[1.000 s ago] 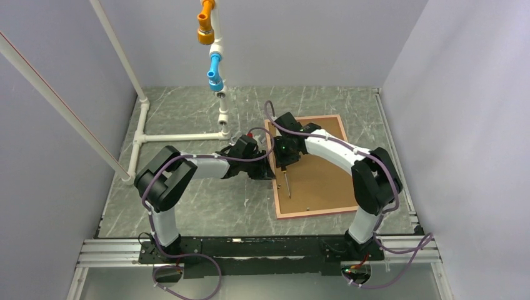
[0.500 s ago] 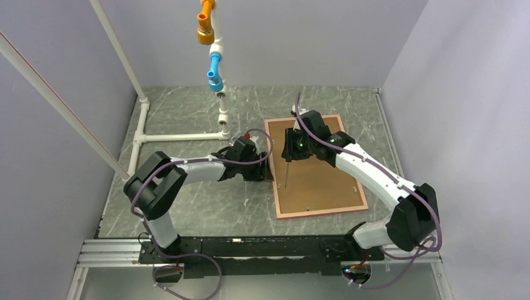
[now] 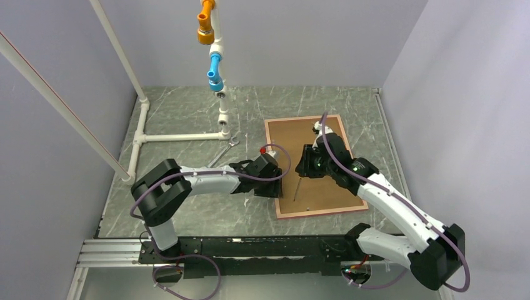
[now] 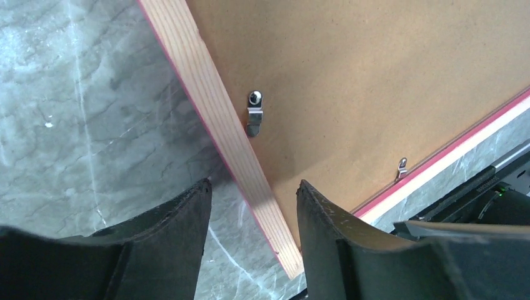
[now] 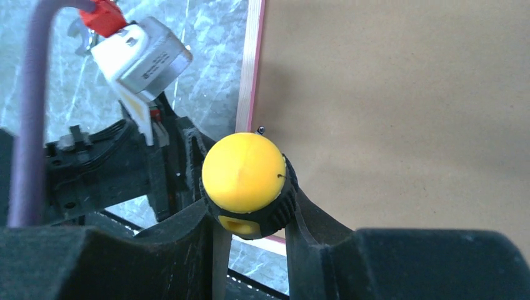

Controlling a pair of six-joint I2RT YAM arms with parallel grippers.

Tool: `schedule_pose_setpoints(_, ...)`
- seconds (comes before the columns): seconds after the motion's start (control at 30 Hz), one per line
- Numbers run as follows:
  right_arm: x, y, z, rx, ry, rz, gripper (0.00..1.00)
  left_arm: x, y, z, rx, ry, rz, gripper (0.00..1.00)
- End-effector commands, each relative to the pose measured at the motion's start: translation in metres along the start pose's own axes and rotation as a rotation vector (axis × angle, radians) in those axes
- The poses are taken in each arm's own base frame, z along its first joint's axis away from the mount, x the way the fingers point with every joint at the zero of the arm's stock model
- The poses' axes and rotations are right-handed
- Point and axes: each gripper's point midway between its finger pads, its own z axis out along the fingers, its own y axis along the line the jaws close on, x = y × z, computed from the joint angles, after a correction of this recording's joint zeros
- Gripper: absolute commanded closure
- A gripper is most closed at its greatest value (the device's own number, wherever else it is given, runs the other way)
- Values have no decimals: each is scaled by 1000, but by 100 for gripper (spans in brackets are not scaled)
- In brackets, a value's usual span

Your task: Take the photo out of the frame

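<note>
The frame [image 3: 300, 131] lies face down on the table, brown board back up, with a pink-red border. The photo is hidden under that board. My left gripper [image 3: 278, 187] is open at the frame's left edge near the front corner. In the left wrist view its fingers [image 4: 253, 187] straddle the pale wooden edge [image 4: 212, 106] without clamping it, and a metal clip [image 4: 254, 115] sits just ahead. My right gripper [image 5: 250, 212] is shut on a screwdriver with a yellow-black handle [image 5: 245, 175]. Its shaft [image 3: 298, 187] points down at the board.
A white pipe structure [image 3: 181, 135] stands at the back left, with orange and blue fittings [image 3: 214, 62] on its upright. A small wrench [image 3: 223, 152] lies near its foot. A second clip [image 4: 402, 167] sits on the frame's near edge. Walls close in on both sides.
My left gripper has opened and slid along the frame's left edge toward the front corner. The right arm has carried the screwdriver right and nearer over the board.
</note>
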Motion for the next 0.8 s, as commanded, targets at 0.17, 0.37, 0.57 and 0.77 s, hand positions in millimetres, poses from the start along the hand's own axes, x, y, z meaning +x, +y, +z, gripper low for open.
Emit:
schedule_pose_setpoints(0.17, -16, -13, -28, 52, -132, 38, 100, 18, 58, 20, -277, 137, 191, 59)
schedule_pose_setpoints(0.37, -15, -20, -33, 78, -145, 21, 100, -4, 80, 18, -314, 152, 367, 89)
schedule_pose_setpoints(0.57, -8, -23, -28, 83, -131, 21, 100, -48, 90, 10, -353, 98, 580, 97)
schedule_pose_setpoints(0.77, -3, -22, -22, 73, -112, 20, 100, -105, 93, 17, -335, 53, 718, 99)
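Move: The wooden frame's left bar runs between the left hand's open fingers; the part they will shut on is about 2 cm ahead, 1 cm right and 1 cm below. The left clip lies some 4 cm ahead and 2 cm right of the hand, the frame's near-left corner about 7 cm back and 1 cm right. From the right hand, that part of the bar is roughly 5 cm back, 8 cm left and 13 cm below. The frame's left bar gets pinched between the left fingers, which close on it while dipping slightly and easing forward; then, keeping the grip, the left hand drags the bar forward and somewhat left, about 9 cm forward in all, turning clockwise. Still holding the screwdriver over the backing, the right hand shifts 3 cm right, rising 2 cm and sinking again. ##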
